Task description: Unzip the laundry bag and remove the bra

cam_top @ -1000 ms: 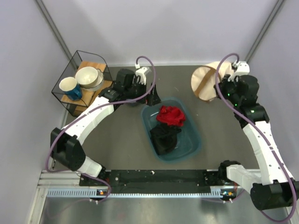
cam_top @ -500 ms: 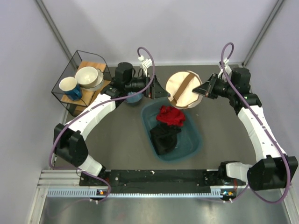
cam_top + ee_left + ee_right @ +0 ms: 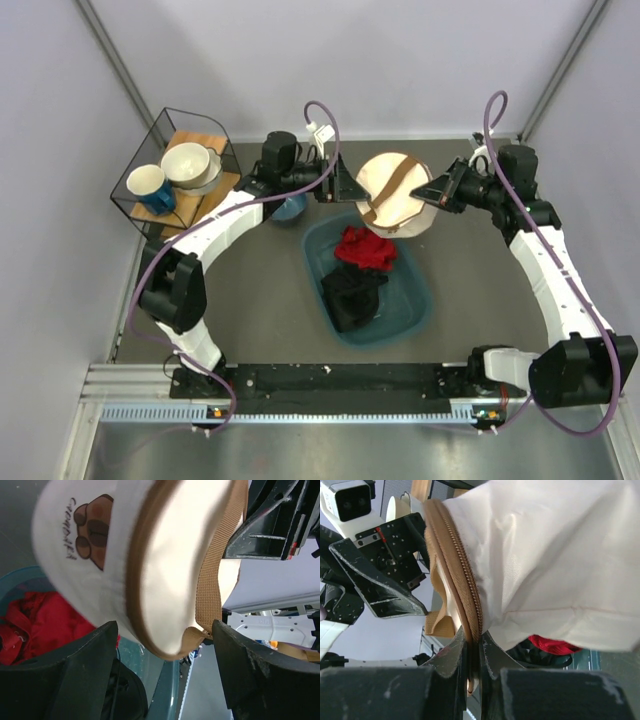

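Note:
The cream laundry bag hangs in the air over the far end of the teal tub, its flat face with a brown strap turned up toward the top camera. My right gripper is shut on the bag's brown zipper band, pinching the rim between both fingers. My left gripper is open, its fingers standing either side of the bag's lower rim and strap loop without clamping it. A bear print shows on the bag's side wall. The bra is hidden.
The teal tub below holds a red cloth and a black garment. A wire basket at the back left holds a blue mug and bowls. A small blue bowl sits under the left arm.
The right arm carried the bag from the back right corner leftward to above the tub. The left gripper swung right to meet it, and its jaws narrowed a little.

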`<control>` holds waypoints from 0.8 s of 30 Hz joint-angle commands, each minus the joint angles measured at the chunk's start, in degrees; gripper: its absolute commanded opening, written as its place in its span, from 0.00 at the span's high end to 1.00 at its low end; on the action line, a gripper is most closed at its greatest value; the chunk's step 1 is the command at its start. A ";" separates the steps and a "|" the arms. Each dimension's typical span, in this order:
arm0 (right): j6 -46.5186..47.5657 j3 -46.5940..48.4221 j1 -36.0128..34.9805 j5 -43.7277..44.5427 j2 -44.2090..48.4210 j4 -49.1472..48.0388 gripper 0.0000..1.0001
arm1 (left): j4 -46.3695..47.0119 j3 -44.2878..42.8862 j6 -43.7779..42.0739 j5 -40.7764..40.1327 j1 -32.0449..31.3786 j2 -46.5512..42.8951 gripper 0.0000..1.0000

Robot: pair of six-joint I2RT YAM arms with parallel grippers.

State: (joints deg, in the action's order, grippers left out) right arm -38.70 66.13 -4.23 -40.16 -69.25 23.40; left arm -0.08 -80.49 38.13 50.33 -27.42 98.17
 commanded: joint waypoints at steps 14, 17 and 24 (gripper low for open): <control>-3.67 0.67 0.27 1.05 2.10 -4.68 0.46 | 12.99 -2.39 13.01 2.59 -0.62 2.02 1.00; -2.35 0.14 0.19 4.20 3.24 -2.93 0.05 | 13.35 -2.66 15.83 0.48 -0.62 1.68 1.00; -1.47 -4.42 -2.70 13.79 7.20 -0.55 0.01 | 10.80 -4.41 23.20 -4.53 -0.35 1.23 1.00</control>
State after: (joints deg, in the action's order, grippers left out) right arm -40.88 63.99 -4.78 -32.53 -65.23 22.55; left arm 6.39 -81.38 55.40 47.99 -27.86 100.38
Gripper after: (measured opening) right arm 0.987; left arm 0.047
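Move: The laundry bag hangs between the hands: its middle is about 8 cm to the right of the left hand, level in reach and some 3 cm lower, its zipped rim running between the left hand's open fingers. The right hand already pinches the opposite rim, with the bag's middle about 6 cm to its left and 4 cm below. The red cloth is 4 cm back, 1 cm right and 24 cm below the left hand; the black garment 15 cm back of that hand, 2 cm left, 25 cm down. Barely shifting, both hands first rise about a centimetre while the left fingers snap shut from wide, pinching the bag's zipped rim at its left side. The left hand then edges forward and right, rolling about 10 degrees about its own pointing line. Once that grip is made, the right fingers open fully, releasing their rim, and the right hand eases about 1 cm to the right, away from the bag, turning slightly clockwise. ##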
